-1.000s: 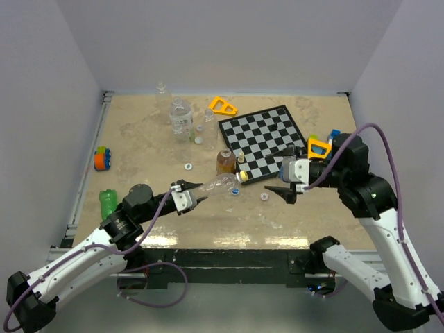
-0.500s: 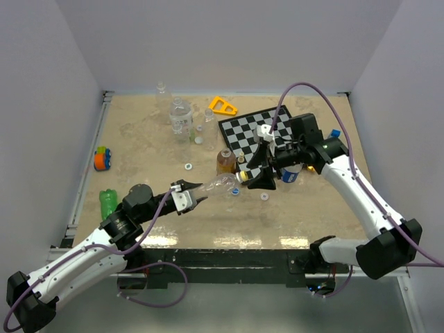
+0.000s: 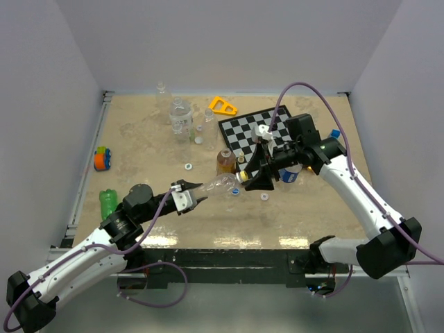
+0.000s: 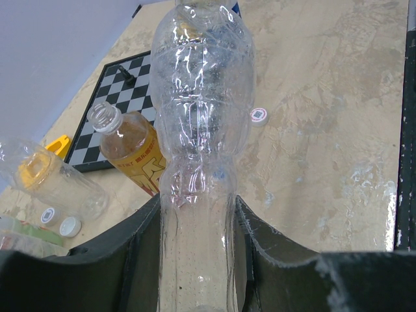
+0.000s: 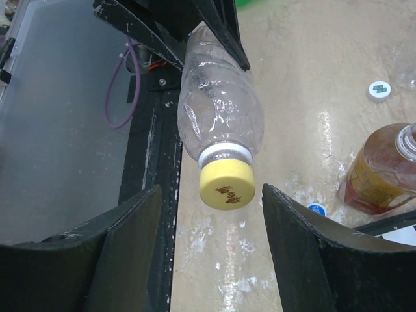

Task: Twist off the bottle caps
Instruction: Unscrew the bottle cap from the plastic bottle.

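Note:
A clear plastic bottle (image 3: pixel 220 184) hangs level above the table, with my left gripper (image 3: pixel 189 196) shut on its lower body. From the left wrist the bottle (image 4: pixel 201 130) runs up between both fingers (image 4: pixel 140 250). Its yellow cap (image 5: pixel 226 184) points at my right gripper (image 5: pixel 211 190), which stands open, one finger on each side of the cap with a gap on both sides. From above, the right gripper (image 3: pixel 248 173) meets the yellow cap (image 3: pixel 238 177) near the table's middle.
An uncapped amber bottle (image 3: pixel 224 161) stands just behind the cap, beside the chessboard (image 3: pixel 267 139). A blue cap (image 3: pixel 236 191) and a white cap (image 3: pixel 264 197) lie loose under the held bottle. A green bottle (image 3: pixel 107 203) lies at the left; clear bottles (image 3: pixel 180 116) stand at the back.
My right arm has swung in from the right to the yellow cap, and its jaws have narrowed around it. The left arm and the bottle have not moved.

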### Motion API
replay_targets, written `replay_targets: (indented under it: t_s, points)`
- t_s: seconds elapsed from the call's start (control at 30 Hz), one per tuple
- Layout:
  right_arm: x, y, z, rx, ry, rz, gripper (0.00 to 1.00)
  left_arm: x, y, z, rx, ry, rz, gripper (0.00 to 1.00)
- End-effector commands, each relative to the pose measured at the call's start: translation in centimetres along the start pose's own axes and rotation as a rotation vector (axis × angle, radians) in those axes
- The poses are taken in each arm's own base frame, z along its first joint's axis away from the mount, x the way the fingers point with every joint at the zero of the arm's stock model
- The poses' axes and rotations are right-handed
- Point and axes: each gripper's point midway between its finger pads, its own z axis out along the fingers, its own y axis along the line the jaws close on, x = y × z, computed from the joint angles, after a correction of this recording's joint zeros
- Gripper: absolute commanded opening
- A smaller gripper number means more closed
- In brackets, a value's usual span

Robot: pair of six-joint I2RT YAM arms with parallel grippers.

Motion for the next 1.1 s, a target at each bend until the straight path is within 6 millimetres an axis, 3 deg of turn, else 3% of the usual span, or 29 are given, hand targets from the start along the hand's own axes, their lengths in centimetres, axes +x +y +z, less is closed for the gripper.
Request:
replay_targets:
  t_s: [0.0,0.13,0.23,0.53,0.67,0.8,0.9,1.07]
  points:
    - [-2.2,1.0,0.0,-0.039,-0.044,-0.041,0.66,-0.8,0.5,0.1,-0.019,-0.029,0.001,0.00]
    - [-2.4,1.0,0.0,-0.043,-0.047,-0.045,0.61,-0.7,0.5,0.1,-0.018,-0.026,0.003,0.00]
    - [-2.4,0.9,0.1,-0.049,-0.049,-0.041,0.51,-0.8,0.5,0.1,-0.020,-0.027,0.002,0.00]
    - [-2.2,1.1,0.1,-0.039,-0.037,-0.085,0.03,-0.9,0.5,0.1,-0.022,-0.029,-0.001,0.00]
    - [-2.2,1.2,-0.2,-0.007,-0.005,-0.184,0.00,-1.4,0.5,-0.1,-0.019,-0.047,-0.019,0.00]
    - [-1.9,1.8,-0.5,0.010,0.063,-0.394,0.00,-1.7,0.0,-0.2,0.004,-0.071,-0.028,0.00]
    - [-1.6,2.8,-1.5,-0.020,0.116,-0.710,0.00,-1.7,-1.1,-0.1,0.062,-0.086,-0.028,0.00]
    - [-1.9,2.6,-2.5,-0.012,0.166,-1.220,0.00,-2.0,-3.1,0.0,0.180,-0.113,-0.034,0.00]
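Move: The yellow cap sits almost at the right hand's point, between its open fingers, about 1 cm to the left. The bottle behind it is held by the left hand, from which the cap lies roughly 14 cm right, 5 ahead and 3 higher. From the right hand, a loose blue cap lies on the table some 11 cm ahead, 1 left and 24 below; the brown bottle stands about 17 ahead, 4 left and 17 below. Gripping the yellow cap from both sides, the right fingers close about halfway and then stay shut on it. The right hand rolls some 40 degrees counter-clockwise about its finger line, seen from behind the hand facing the cap, late drifting about 2 cm up and back. The left keeps its grip on the bottle, easing about 2 cm back and 1 cm right at the end. ##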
